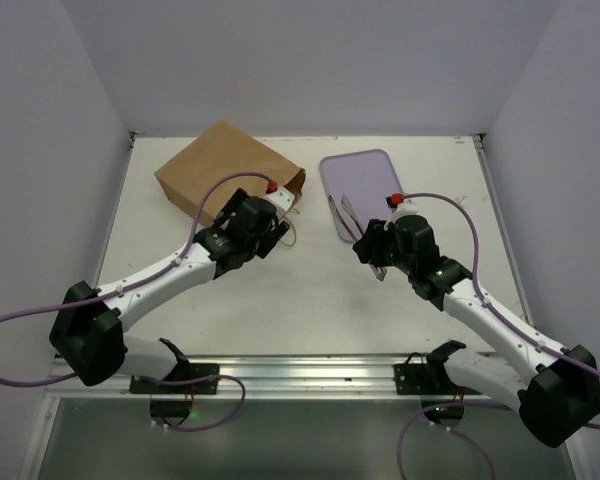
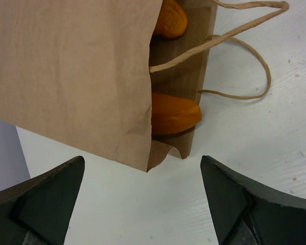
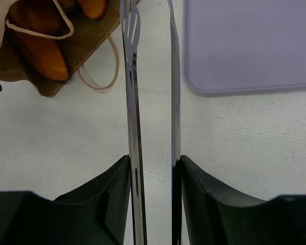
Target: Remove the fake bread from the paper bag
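Note:
The brown paper bag (image 1: 225, 165) lies on its side at the back left, its mouth facing the tray. In the left wrist view the bag (image 2: 76, 76) shows two glossy orange pieces of fake bread inside its mouth, one low (image 2: 174, 113) and one higher up (image 2: 171, 20). My left gripper (image 2: 143, 162) is open just short of the bag's mouth, with nothing between its fingers. My right gripper (image 3: 153, 159) is shut on thin metal tongs (image 3: 134, 102), whose two arms point toward the bag. The right wrist view also shows bread (image 3: 43, 53) in the bag.
A flat lavender tray (image 1: 365, 180) lies at the back centre-right, beside the tongs' tips. The bag's looped string handles (image 2: 255, 56) trail on the white table in front of its mouth. Walls close in the table on the left, the back and the right.

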Tool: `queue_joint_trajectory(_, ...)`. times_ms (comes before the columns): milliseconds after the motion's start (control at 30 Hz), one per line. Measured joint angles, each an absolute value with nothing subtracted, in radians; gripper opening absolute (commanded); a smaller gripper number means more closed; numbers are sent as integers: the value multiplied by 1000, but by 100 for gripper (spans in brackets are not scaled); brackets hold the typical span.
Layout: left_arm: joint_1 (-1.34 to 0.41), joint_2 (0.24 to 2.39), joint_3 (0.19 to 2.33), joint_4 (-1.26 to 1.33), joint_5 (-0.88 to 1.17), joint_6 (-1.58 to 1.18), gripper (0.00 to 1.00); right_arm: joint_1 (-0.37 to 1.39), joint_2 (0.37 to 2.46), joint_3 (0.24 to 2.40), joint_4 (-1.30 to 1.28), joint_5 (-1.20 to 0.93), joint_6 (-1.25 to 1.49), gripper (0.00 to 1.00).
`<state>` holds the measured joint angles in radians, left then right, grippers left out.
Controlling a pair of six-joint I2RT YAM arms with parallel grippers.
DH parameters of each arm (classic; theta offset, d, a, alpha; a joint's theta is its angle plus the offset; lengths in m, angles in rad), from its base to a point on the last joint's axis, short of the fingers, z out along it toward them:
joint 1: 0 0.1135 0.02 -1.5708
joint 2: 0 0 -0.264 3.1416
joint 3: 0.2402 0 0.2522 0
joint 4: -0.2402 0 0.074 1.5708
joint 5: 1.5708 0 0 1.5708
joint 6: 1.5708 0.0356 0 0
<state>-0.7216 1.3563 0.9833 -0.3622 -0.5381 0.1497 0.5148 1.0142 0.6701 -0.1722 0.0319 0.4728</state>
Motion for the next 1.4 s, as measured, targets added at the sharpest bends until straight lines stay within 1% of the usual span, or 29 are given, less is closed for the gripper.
queue_joint_trajectory(233,-727,1456,984,-330,-629,151,98,515,1017,670,-172,28,472,46)
queue_joint_trajectory(333,-734,1519,983,-290,-672,163,97,514,1028,673,-172,26,472,46)
queue_joint_trajectory(467,-736,1544,951,-210,-707,202,96,514,1030,674,-173,25,471,45)
queue_joint_trajectory(567,-736,1551,940,-156,-746,228,93,514,1034,675,-172,23,470,45)
queue_joint_trajectory(667,-736,1571,940,-81,-802,257,89,514,1036,675,-172,23,470,46)
queue_joint_trajectory(733,-736,1590,940,-33,-831,280,88,514,1036,675,-172,22,470,46)
queue_joint_trajectory(833,-736,1613,940,14,-846,308,84,513,1036,675,-172,22,470,46)
queue_joint_trajectory(933,-736,1630,940,57,-843,334,76,510,1036,675,-172,16,470,46)
queue_joint_trajectory(967,-736,1634,941,67,-838,338,71,510,1036,675,-172,15,470,46)
queue_joint_trajectory(1033,-736,1643,941,84,-828,352,67,509,1036,675,-172,14,470,46)
queue_joint_trajectory(1067,-736,1648,944,89,-821,358,61,509,1036,675,-172,13,470,46)
queue_joint_trajectory(1133,-736,1657,954,93,-805,363,57,509,1036,675,-172,12,470,46)
queue_joint_trajectory(1167,-736,1657,957,96,-796,363,52,509,1036,675,-172,12,470,46)
queue_joint_trajectory(1400,-736,1657,970,128,-777,386,40,509,1036,675,-172,12,470,46)
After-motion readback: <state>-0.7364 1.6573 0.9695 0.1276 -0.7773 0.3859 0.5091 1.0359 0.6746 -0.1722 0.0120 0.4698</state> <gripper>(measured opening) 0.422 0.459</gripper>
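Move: The bag's upper rim, by the near end of the paper handle, is about 7 cm ahead of the left hand, 2 cm right and 3 cm lower. Inside the mouth, the near fake bread lies some 6 cm ahead of that hand, 2 cm right and 10 cm below; the far fake bread is roughly 15 cm ahead, 6 cm right and 9 cm below. From the right hand, the rim is about 11 cm ahead, 27 cm left and 3 cm lower. Left hand reaches about 7 cm forward, dipping 4 cm then rising slightly, fingers half closing astride the bag's rim. ##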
